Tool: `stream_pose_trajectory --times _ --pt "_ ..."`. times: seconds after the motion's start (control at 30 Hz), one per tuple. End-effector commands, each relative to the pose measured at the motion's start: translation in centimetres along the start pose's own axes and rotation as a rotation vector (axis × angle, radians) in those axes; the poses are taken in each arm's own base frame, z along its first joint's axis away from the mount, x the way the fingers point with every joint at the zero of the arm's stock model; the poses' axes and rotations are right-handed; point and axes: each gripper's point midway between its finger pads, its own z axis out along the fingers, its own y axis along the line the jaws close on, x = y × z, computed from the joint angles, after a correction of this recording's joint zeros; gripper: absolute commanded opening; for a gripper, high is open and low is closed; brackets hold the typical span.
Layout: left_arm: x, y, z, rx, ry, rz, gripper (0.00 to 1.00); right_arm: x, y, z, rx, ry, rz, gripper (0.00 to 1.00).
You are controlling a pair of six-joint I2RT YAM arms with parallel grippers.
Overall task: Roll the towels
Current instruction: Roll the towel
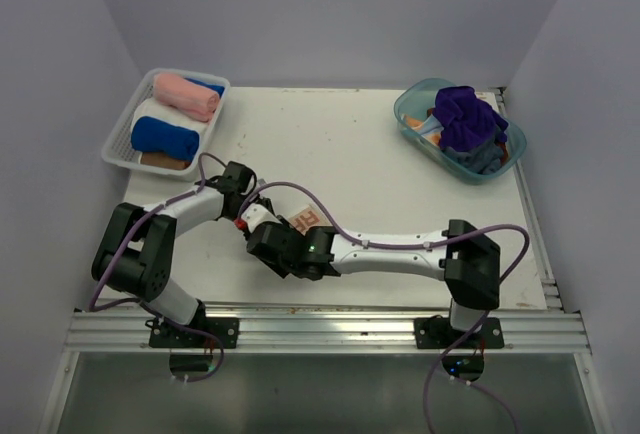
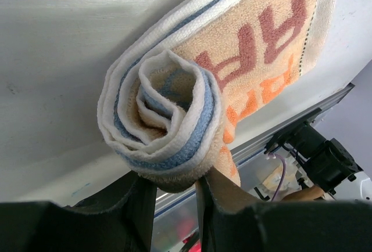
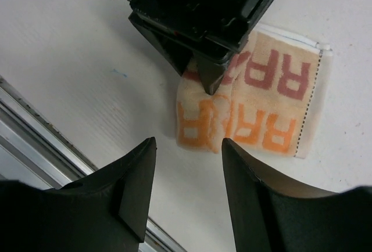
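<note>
The printed cream, orange and light-blue towel [image 2: 256, 49] lies on the white table just in front of the arm bases. Its near part is wound into a loose roll [image 2: 163, 124]. My left gripper [image 2: 174, 185] is shut on the bottom of that roll, one finger on each side. In the top view the towel [image 1: 305, 220] shows only as a small patch between the two wrists. My right gripper [image 3: 189, 147] hovers open just short of the towel's [image 3: 273, 112] orange-lettered edge, holding nothing. The left arm's black fingers [image 3: 206, 72] press on the cloth there.
A white mesh basket [image 1: 115, 144] at the back left holds rolled pink [image 1: 185, 96], white [image 1: 165, 114] and blue [image 1: 163, 137] towels. A clear teal tub [image 1: 405, 104] at the back right holds a purple towel [image 1: 465, 114] and other cloths. The table's metal front rail [image 1: 330, 329] runs in front of the grippers.
</note>
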Motion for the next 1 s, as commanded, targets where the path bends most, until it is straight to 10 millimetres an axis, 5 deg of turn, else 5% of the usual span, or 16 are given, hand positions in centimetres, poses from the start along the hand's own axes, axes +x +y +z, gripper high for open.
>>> stream_pose_trajectory --times 0.0,0.47,0.97 --pt "-0.6 -0.4 0.0 -0.011 -0.019 0.002 0.33 -1.7 -0.5 0.3 0.027 -0.038 -0.031 0.52" --pt "-0.3 -0.3 0.0 -0.013 -0.019 -0.001 0.33 0.6 1.3 3.5 0.0 0.025 -0.026 0.53" --pt "-0.5 -1.0 -0.7 -0.001 -0.041 0.0 0.35 5.8 -0.9 7.4 0.058 0.146 0.002 0.54"
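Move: The right gripper hangs over the near end of the rolled part of the towel, which lies about 9 cm below it and 2 cm ahead. The left gripper, holding the roll, is some 5 cm ahead, 2 cm left and 7 cm below it; the flat rest of the towel lies some 6 cm ahead, 6 cm right and 11 cm down. From the left gripper, the roll's near end is about 3 cm back, 2 cm right and 1 cm down. Lower the right gripper about 7.5 cm onto the near end of the towel roll, easing some 2 cm forward as it sinks and keeping the fingers half open so they come down either side of the roll, close beside the left gripper. Keep the left gripper still, with its pinch on the roll. ##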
